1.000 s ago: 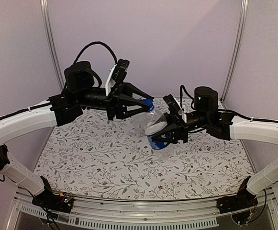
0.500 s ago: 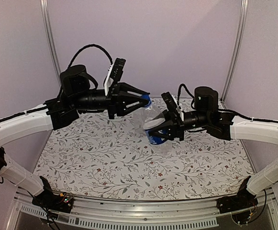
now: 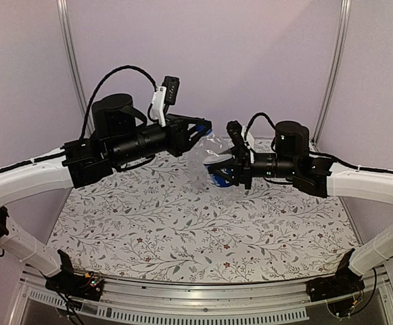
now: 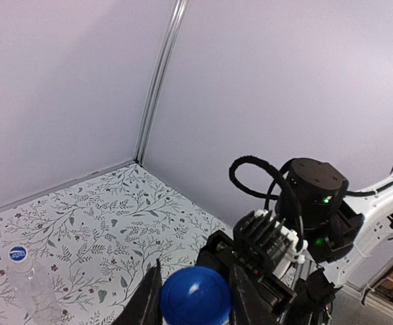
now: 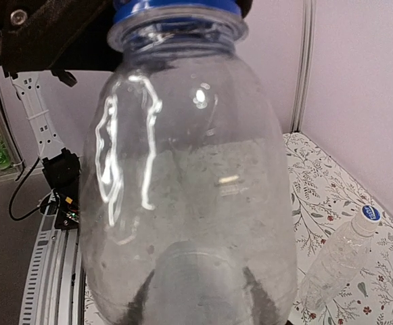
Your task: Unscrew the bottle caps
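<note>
A clear bottle [image 3: 213, 154] with a dark blue label band hangs above the table between my two arms. My right gripper [image 3: 225, 173] is shut on its lower body; its dark fingers [image 5: 257, 298] show through the clear plastic [image 5: 189, 183]. My left gripper [image 3: 201, 128] is shut on the solid blue cap [image 4: 196, 296], one finger [image 4: 143, 305] on each side. From the right wrist view that cap [image 5: 176, 9] is at the top edge. The second, plain bottle [image 4: 32, 292] rests on the table, wearing its whitish cap with a blue top [image 4: 18, 254].
The floral table cover [image 3: 182, 223] spreads under both arms. Purple walls with metal corner posts [image 3: 72, 61] close off the back and sides. The plain bottle [image 5: 337, 263] is near the middle of the back, apart from the held bottle.
My left gripper has closed onto the blue cap and rolled its wrist. Both arms have carried the bottle farther back.
</note>
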You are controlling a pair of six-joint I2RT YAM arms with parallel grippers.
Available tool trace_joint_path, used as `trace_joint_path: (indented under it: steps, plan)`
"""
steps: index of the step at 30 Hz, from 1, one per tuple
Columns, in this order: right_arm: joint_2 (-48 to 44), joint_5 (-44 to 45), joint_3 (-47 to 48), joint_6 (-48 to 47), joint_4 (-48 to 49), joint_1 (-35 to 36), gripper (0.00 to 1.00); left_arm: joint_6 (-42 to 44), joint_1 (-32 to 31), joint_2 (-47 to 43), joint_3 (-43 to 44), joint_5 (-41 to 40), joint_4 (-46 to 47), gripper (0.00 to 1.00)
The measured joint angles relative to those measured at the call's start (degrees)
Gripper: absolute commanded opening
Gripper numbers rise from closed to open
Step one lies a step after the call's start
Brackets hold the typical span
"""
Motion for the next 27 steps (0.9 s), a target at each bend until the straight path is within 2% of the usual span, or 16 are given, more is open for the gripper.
trace_joint_path:
  steps: [4,10,17,22,24,27]
  plan:
    - [0.0,3.3,0.0,0.0,0.0,0.0,0.34,-1.4,-0.7,1.7,1.8,-4.3,-1.0,0.16]
    - [0.0,3.8,0.0,0.0,0.0,0.0,0.34,-2.0,-0.9,2.1,2.1,-5.7,-1.0,0.29]
    - [-0.2,1.4,-0.4,0.0,0.0,-0.1,0.33,-0.7,-1.0,1.7,2.1,-5.7,0.0,0.59]
    - [-0.3,-0.9,-0.4,0.0,0.0,-0.1,0.33,0.6,-0.8,0.1,1.4,-4.8,1.5,0.77]
    - [-0.5,-1.9,-0.5,0.0,0.0,-0.1,0.33,1.3,-0.6,-1.1,0.4,-3.7,2.2,0.82]
    - [-0.5,-3.9,-0.5,0.0,0.0,-0.2,0.33,2.6,0.0,-3.2,-1.4,-0.2,3.5,0.84]
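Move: The left hand already has the blue cap between its nearly shut fingers. The bottle wearing it leans in the right hand's grip, its middle roughly 3 cm back, 4 cm to the right and 10 cm below the left hand. From the right hand the cap is some 3 cm ahead, 4 cm to the left and 11 cm up. The clear bottle stands on the table about 20 cm ahead of the left hand, 1 cm to its left and 28 cm lower. Forward about 1 cm together, the left hand still on the cap and turning slightly counter-clockwise; after a brief hold the left fingers open wide, let go of the cap, and the hand rises some 3 cm while drawing back 2 cm and a little left. The right hand keeps its grip on the bottle, easing back about 2 cm with a small counter-clockwise turn. ##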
